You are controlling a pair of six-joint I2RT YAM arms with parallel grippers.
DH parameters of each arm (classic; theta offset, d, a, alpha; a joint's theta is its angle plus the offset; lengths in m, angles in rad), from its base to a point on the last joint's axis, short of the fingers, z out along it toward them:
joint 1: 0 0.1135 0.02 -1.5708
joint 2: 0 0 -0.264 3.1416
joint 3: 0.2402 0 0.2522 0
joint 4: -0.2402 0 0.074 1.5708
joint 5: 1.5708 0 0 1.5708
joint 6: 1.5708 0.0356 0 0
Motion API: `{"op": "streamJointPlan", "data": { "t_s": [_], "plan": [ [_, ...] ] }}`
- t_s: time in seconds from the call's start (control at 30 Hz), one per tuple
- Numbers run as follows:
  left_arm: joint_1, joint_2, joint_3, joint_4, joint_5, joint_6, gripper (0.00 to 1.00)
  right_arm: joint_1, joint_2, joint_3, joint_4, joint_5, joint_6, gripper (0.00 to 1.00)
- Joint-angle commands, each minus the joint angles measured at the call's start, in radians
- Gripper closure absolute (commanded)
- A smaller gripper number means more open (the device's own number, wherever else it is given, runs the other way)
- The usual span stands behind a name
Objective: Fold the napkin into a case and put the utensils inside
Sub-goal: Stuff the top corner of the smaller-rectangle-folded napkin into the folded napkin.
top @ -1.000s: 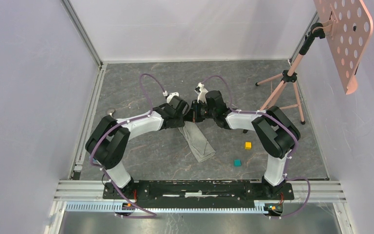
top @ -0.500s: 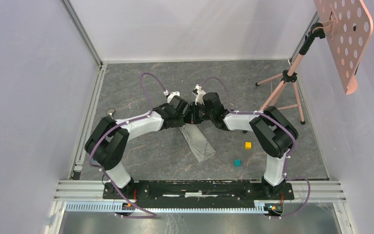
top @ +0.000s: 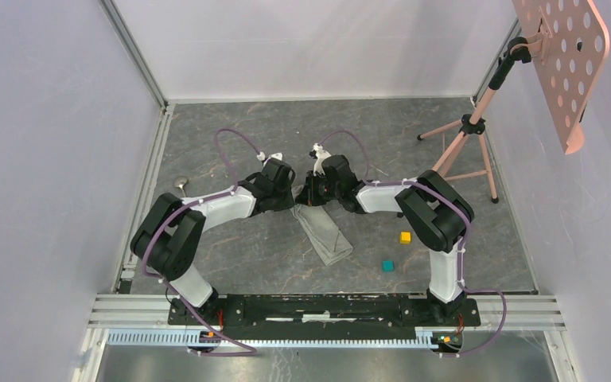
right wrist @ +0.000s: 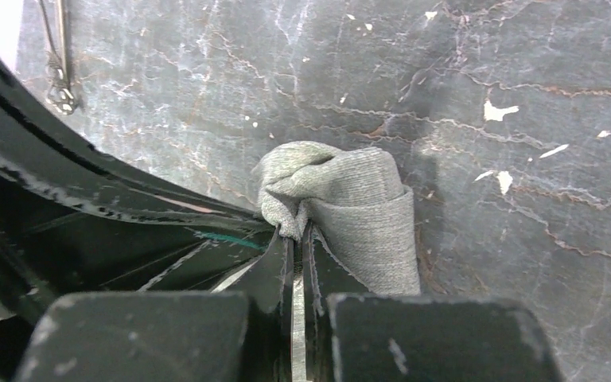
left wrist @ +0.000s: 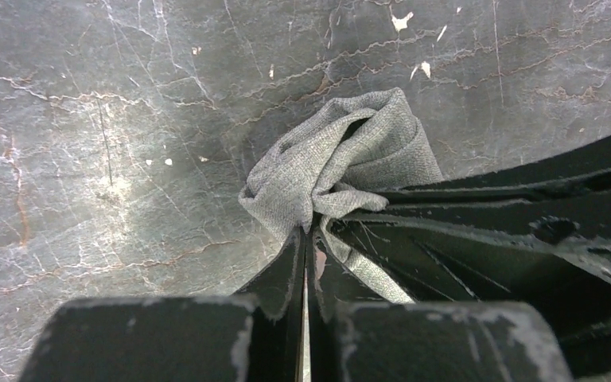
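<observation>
The grey-green napkin (top: 324, 233) lies as a narrow folded strip on the dark marble tabletop, running from the grippers toward the near right. Its far end is bunched up (left wrist: 342, 163) (right wrist: 342, 187). My left gripper (top: 292, 197) (left wrist: 309, 228) is shut on that bunched end from the left. Pinching the same end from the other side, my right gripper (top: 307, 193) (right wrist: 296, 232) is also shut, and the two sets of fingers nearly touch. A silver spoon (top: 180, 183) lies near the left rail. In the right wrist view a thin metal utensil (right wrist: 58, 68) shows at top left.
A yellow cube (top: 405, 237) and a teal cube (top: 387, 266) sit to the right of the napkin. A pink tripod (top: 465, 147) carrying a perforated board (top: 563, 56) stands at the back right. Metal rails (top: 145, 199) line the left edge.
My left gripper has closed onto the napkin's far end. My right gripper has moved lower.
</observation>
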Motion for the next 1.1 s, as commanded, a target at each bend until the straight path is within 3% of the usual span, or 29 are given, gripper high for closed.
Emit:
{"op": "streamJointPlan", "data": {
  "t_s": [0.0, 0.17, 0.3, 0.57, 1.07],
  "plan": [
    [0.013, -0.055, -0.015, 0.072, 0.054, -0.034, 0.98, 0.003, 0.040, 0.030, -0.007, 0.046, -0.046, 0.99],
    [0.030, -0.050, -0.022, 0.078, 0.067, -0.034, 0.98, 0.006, 0.048, 0.043, -0.021, -0.037, -0.086, 0.98],
    [0.036, -0.048, -0.031, 0.077, 0.071, -0.033, 0.98, -0.011, -0.008, 0.042, -0.069, -0.060, -0.116, 0.82],
    [0.041, -0.042, -0.045, 0.082, 0.078, -0.027, 0.98, -0.045, -0.059, 0.064, -0.122, -0.112, -0.154, 0.67],
    [0.042, -0.032, -0.042, 0.080, 0.081, -0.015, 0.98, -0.031, -0.030, 0.154, -0.152, -0.092, -0.169, 0.57]
  ]
}}
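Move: The right gripper already holds the napkin's bunched top corner at the folded napkin's opening, whose middle is about 1 cm ahead of and 1 cm below the fingertips. The far folds stand some 3 cm ahead, level sideways, and the napkin's long body is centred about 8 cm back and 6 cm to the right. From the left gripper, already pinching the opening's edge, the opening is about 1 cm ahead, 2 cm right and 1 cm below. Push the right gripper's pinched corner about 1 cm further down into the opening, then spread the fingers to a little under half open and let the cloth go. While opening, slip just over 1 cm right, then rise some 3 cm, drifting back left at the end. Keep the left gripper shut on the napkin's edge, holding it in place. ##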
